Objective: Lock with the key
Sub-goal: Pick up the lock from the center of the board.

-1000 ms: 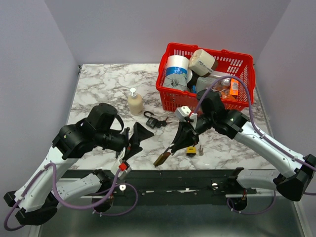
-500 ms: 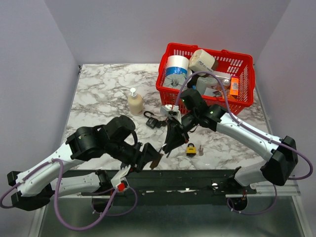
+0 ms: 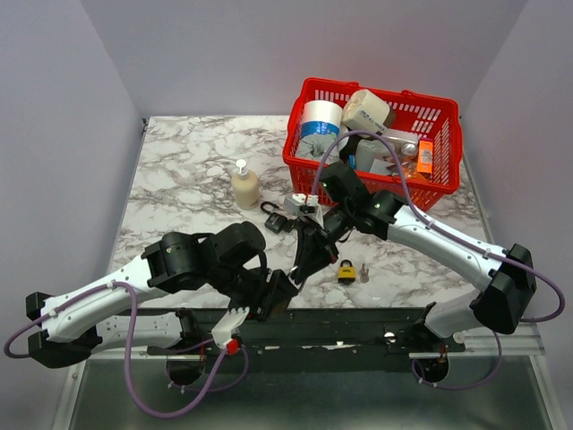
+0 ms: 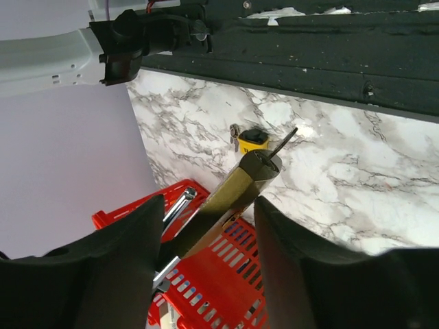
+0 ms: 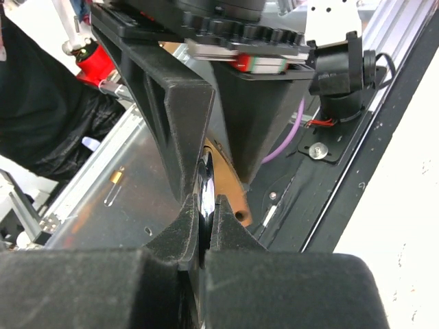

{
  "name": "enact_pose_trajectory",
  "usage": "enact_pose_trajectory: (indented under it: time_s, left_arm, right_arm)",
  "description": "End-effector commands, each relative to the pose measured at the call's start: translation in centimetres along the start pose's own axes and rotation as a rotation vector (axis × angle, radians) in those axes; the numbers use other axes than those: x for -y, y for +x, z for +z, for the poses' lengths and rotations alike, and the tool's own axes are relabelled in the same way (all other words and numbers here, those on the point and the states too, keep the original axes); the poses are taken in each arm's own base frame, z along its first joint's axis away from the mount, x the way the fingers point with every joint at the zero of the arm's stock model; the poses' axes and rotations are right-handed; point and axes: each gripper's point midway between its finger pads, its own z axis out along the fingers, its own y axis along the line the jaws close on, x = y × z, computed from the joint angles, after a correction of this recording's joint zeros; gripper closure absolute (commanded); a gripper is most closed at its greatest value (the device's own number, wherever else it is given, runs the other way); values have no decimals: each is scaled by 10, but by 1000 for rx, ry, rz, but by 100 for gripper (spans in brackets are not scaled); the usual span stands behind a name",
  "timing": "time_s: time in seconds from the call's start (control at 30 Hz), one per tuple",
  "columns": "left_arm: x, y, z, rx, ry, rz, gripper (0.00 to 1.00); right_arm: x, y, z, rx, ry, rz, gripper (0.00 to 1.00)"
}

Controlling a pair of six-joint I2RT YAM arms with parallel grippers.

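Observation:
A yellow padlock (image 3: pixel 346 270) lies on the marble near the front edge with a small key (image 3: pixel 363 274) beside it. The left wrist view shows the same padlock (image 4: pixel 255 139) and key (image 4: pixel 235 131). A black padlock (image 3: pixel 277 220) lies further back. My right gripper (image 3: pixel 306 258) is shut on the shiny metal end (image 5: pixel 205 188) of a brown-handled tool. My left gripper (image 3: pixel 279 292) is closing across that tool's handle (image 4: pixel 236 192), which runs slantwise between its fingers (image 4: pixel 130 253). Neither gripper touches a padlock or the key.
A red basket (image 3: pixel 309 175) full of tape rolls and other items stands at the back right. A soap bottle (image 3: pixel 244 186) stands left of the black padlock. The black rail (image 3: pixel 358 324) runs along the table's front edge, right under both grippers.
My left arm swung down to the front edge and narrowed its jaws onto the tool's handle. The right gripper carried the tool left and slightly toward the front, staying shut.

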Motion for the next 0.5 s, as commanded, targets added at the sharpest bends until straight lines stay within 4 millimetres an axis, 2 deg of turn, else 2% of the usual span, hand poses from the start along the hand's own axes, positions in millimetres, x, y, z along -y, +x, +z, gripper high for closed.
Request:
enact_pose_trajectory:
  time_s: [0.0, 0.13, 0.3, 0.4, 0.43, 0.47]
  left_arm:
    - [-1, 9, 7, -38, 74, 348, 47]
    - [-1, 10, 10, -49, 67, 367, 60]
    - [-3, 8, 13, -50, 47, 378, 69]
    - [-6, 8, 16, -61, 13, 377, 84]
    - [-10, 9, 16, -71, -6, 379, 94]
    - [-10, 8, 16, -67, -20, 377, 99]
  right_arm:
    - [-20, -19, 6, 30, -125, -28, 99]
    - [-16, -19, 7, 25, -123, 31, 99]
    - [-13, -21, 7, 24, -135, 96, 99]
    - [-13, -21, 7, 25, -141, 92, 99]
    - [-13, -21, 7, 25, -138, 85, 99]
    - [-14, -21, 7, 25, -134, 73, 99]
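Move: The brass lock, key already in it, is in the air between the hands: its body is just about at the left hand's fingertips, roughly 2 cm back and 1 cm below. From the right hand, shut on its shackle, the body is some 4 cm back and 3 cm to the left. The yellow lock is on the table about 12 cm ahead, 13 cm right and 24 cm below the left hand, the small keys 4 cm right of it. The brass lock's body is pinched by the left fingers, which close from well open to under half open while the left hand sinks about 1.5 cm and tips slightly. The right hand keeps its hold on the shackle, goes down about 2 cm and a little left towards the left hand, and rolls some 10 degrees about its own pointing direction. ##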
